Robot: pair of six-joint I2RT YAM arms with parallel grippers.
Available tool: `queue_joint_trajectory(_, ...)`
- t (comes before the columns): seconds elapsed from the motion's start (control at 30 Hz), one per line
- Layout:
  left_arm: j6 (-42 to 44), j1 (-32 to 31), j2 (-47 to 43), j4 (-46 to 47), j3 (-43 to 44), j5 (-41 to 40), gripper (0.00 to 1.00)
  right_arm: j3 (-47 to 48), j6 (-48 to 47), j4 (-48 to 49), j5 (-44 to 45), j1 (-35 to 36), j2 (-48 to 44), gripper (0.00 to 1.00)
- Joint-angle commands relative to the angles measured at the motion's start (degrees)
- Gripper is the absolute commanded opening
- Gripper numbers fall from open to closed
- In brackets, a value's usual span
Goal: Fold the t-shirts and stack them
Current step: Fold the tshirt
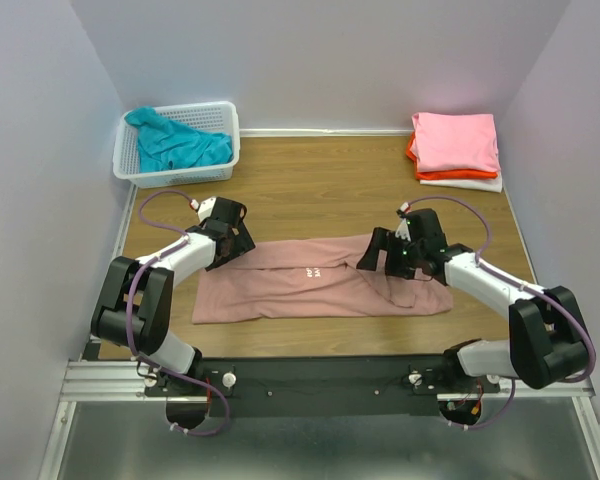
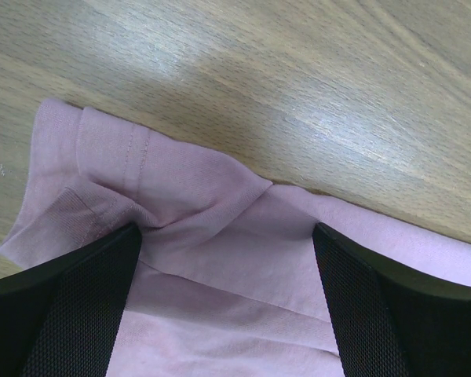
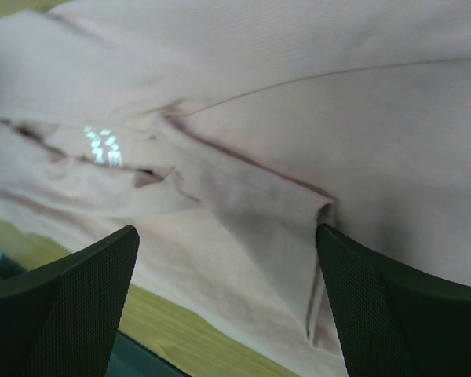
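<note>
A dusty-pink t-shirt (image 1: 310,285) lies folded into a long band across the table's front half, a little white print showing near its middle. My left gripper (image 1: 230,243) stands open over the shirt's far left corner; in the left wrist view the wide-apart fingers (image 2: 71,306) straddle rumpled pink cloth (image 2: 220,259) near a hemmed sleeve. My right gripper (image 1: 385,252) is open above the shirt's right part; its fingers (image 3: 392,314) flank a fold (image 3: 259,212), with white print (image 3: 102,145) further off. Folded bright pink, orange and white t-shirts (image 1: 455,145) are stacked at the back right. A teal t-shirt (image 1: 180,145) lies in the basket.
A white lattice basket (image 1: 220,115) stands at the back left corner. Pale walls close in the table on three sides. The arms' mounting rail (image 1: 310,375) runs along the near edge.
</note>
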Motion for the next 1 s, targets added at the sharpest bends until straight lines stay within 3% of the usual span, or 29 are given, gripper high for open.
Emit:
queue_joint_trajectory(0.0,-0.1,0.5,1.5,-0.8,-1.5,-1.4,0.98,-0.8,-4.3,2.6,-10.7,0.9,0.9,1.00)
queue_joint_trajectory(0.23,-0.1,0.4,0.9,-1.2,-1.6,-1.6,0.98,-3.1,-7.4,2.8,-19.2,3.2,1.3,1.00)
queue_joint_trajectory(0.53,-0.2,0.4,1.3,-1.4,-1.5,-1.9,0.98,-2.3,-5.8,2.4,-14.0,20.6,-4.0,1.00)
queue_joint_trajectory(0.63,-0.1,0.5,1.6,-1.4,-1.4,-1.8,0.98,-2.3,-3.9,0.0,-4.5,21.4,-6.9,1.00)
queue_joint_trajectory(0.67,0.0,0.4,1.7,-1.4,-1.3,-1.7,0.98,-1.5,-2.1,-2.5,5.3,21.4,-8.5,1.00)
queue_joint_trajectory(0.77,0.2,0.4,1.5,-1.3,-1.2,-1.6,0.98,0.4,1.2,-6.9,22.8,21.2,-9.6,1.00)
queue_joint_trajectory(0.87,0.3,0.4,1.2,-1.3,-1.5,-1.8,0.98,1.9,2.1,-7.4,29.5,19.5,-9.1,1.00)
queue_joint_trajectory(0.97,0.4,0.4,1.0,-1.4,-1.6,-1.9,0.98,3.5,0.9,-7.8,29.7,15.6,-6.3,1.00)
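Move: The folded t-shirt's middle is about 10 cm to the right hand's left and 2 cm back, its cloth some 2 cm below. The white print is 12 cm left and 1 cm back, the middle of the shirt's near edge roughly 10 cm left and 10 cm back. The folded pink stack is about 23 cm ahead and 17 cm right. From the left hand, the shirt's middle is some 18 cm right and 4 cm back. The open right hand sweeps low over the t-shirt, 15 cm back-left, turning counter-clockwise, then reverses about 10 cm. ##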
